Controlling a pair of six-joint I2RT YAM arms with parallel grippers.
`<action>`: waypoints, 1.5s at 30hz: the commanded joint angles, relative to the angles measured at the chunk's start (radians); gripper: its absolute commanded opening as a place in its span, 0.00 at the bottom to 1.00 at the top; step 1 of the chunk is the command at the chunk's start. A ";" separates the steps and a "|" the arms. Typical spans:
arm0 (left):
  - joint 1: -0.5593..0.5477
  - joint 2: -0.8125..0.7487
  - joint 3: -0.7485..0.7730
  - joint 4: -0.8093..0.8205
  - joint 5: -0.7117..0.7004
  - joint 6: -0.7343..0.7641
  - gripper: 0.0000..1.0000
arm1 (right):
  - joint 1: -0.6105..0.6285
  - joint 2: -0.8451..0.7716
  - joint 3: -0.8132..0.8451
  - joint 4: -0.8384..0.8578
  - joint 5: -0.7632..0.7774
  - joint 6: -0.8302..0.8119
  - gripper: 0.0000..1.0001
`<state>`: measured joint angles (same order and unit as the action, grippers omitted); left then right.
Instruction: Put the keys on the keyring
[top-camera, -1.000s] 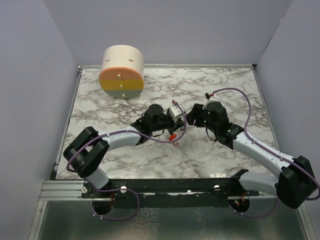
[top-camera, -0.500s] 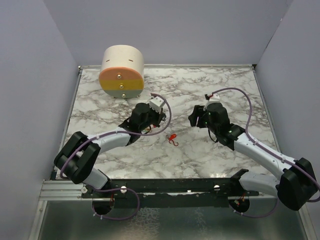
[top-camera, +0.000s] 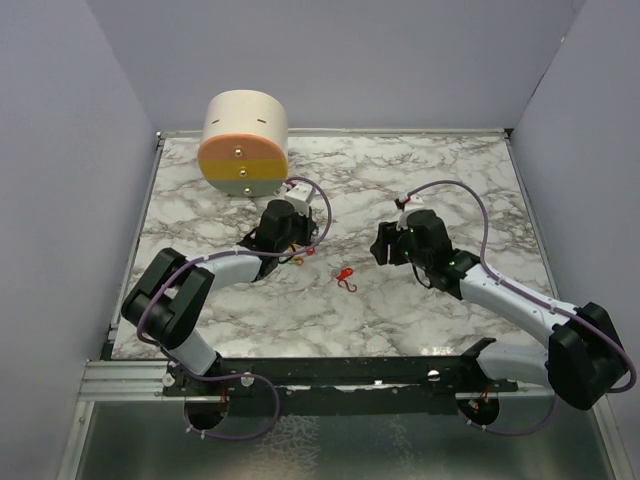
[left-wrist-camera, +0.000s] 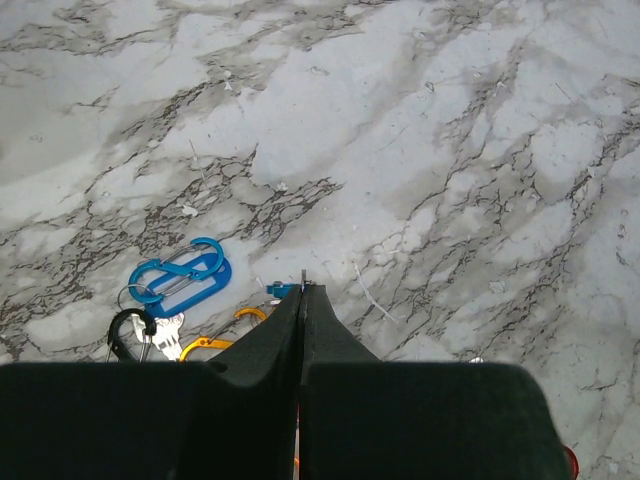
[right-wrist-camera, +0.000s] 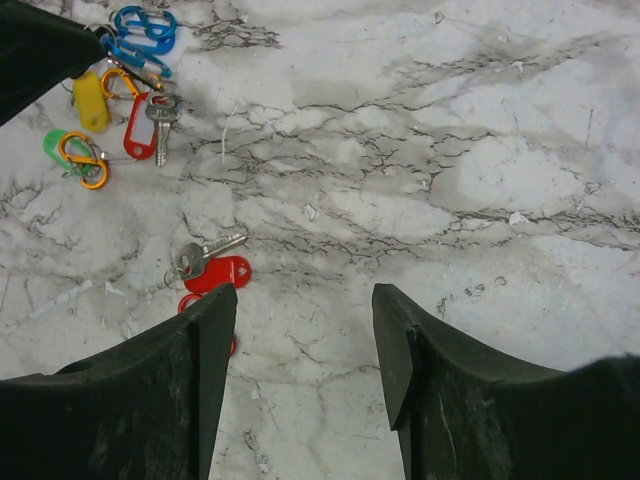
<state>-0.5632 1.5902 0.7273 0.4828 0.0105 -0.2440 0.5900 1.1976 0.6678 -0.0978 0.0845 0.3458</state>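
The keys lie in two lots on the marble. One red-tagged key (right-wrist-camera: 218, 272) (top-camera: 345, 279) lies with a silver key (right-wrist-camera: 205, 255) just beyond my right gripper's left finger, and that finger half hides a red clip. My right gripper (right-wrist-camera: 305, 320) (top-camera: 381, 248) stands open over bare marble. A cluster with a blue clip (left-wrist-camera: 180, 277), black clip (left-wrist-camera: 128, 330) and orange clip (left-wrist-camera: 215, 343) lies left of my left gripper (left-wrist-camera: 303, 292) (top-camera: 296, 248). It is shut, a thin metal sliver at its tips. I cannot single out the keyring.
A big cream-and-orange cylinder (top-camera: 245, 145) stands at the back left of the table. In the right wrist view the cluster also shows a yellow tag (right-wrist-camera: 90, 100), a red tag (right-wrist-camera: 138, 125) and a green tag (right-wrist-camera: 62, 145). Purple walls close in both sides and the back.
My left arm has swung left, away from the red-tagged key and over to the cluster. The right gripper has come down slightly. The red-tagged key has stayed put.
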 joint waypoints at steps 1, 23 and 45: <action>0.015 0.025 0.038 0.013 -0.013 -0.042 0.00 | 0.009 0.022 -0.015 0.048 -0.080 -0.023 0.56; 0.022 -0.235 -0.039 -0.070 -0.035 -0.086 0.56 | 0.227 0.233 0.019 0.053 -0.104 -0.076 0.54; 0.020 -0.348 -0.112 -0.103 0.004 -0.117 0.56 | 0.287 0.386 0.107 0.021 0.021 -0.109 0.54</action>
<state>-0.5446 1.2858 0.6243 0.3759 -0.0055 -0.3534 0.8661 1.5631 0.7452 -0.0784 0.0597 0.2546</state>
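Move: My closed left hand hangs over the middle of the pile of keys, which lies about 9 cm below and only 1–2 cm farther out and to the left; the blue carabiners are some 4 cm ahead and 3 cm left of this hand, and the black carabiner 2 cm ahead and 6 cm left. From my open right hand the loose red carabiner lies about 5 cm back, 8 cm left and 11 cm down, with the red tag and its key 3 cm beyond it, and the pile's middle some 4 cm ahead and 17 cm left. My left fingers open and let go of the key bunch over the pile, then that hand lifts about 7 cm, sinks back a little and draws off some 3 cm back and left. Meanwhile my right hand, fingers staying half open, sinks about 9 cm and goes 8 cm left and back, easing slightly forward at the end and turning some 20 degrees counter-clockwise, to bring the red carabiner between its fingertips without closing. ##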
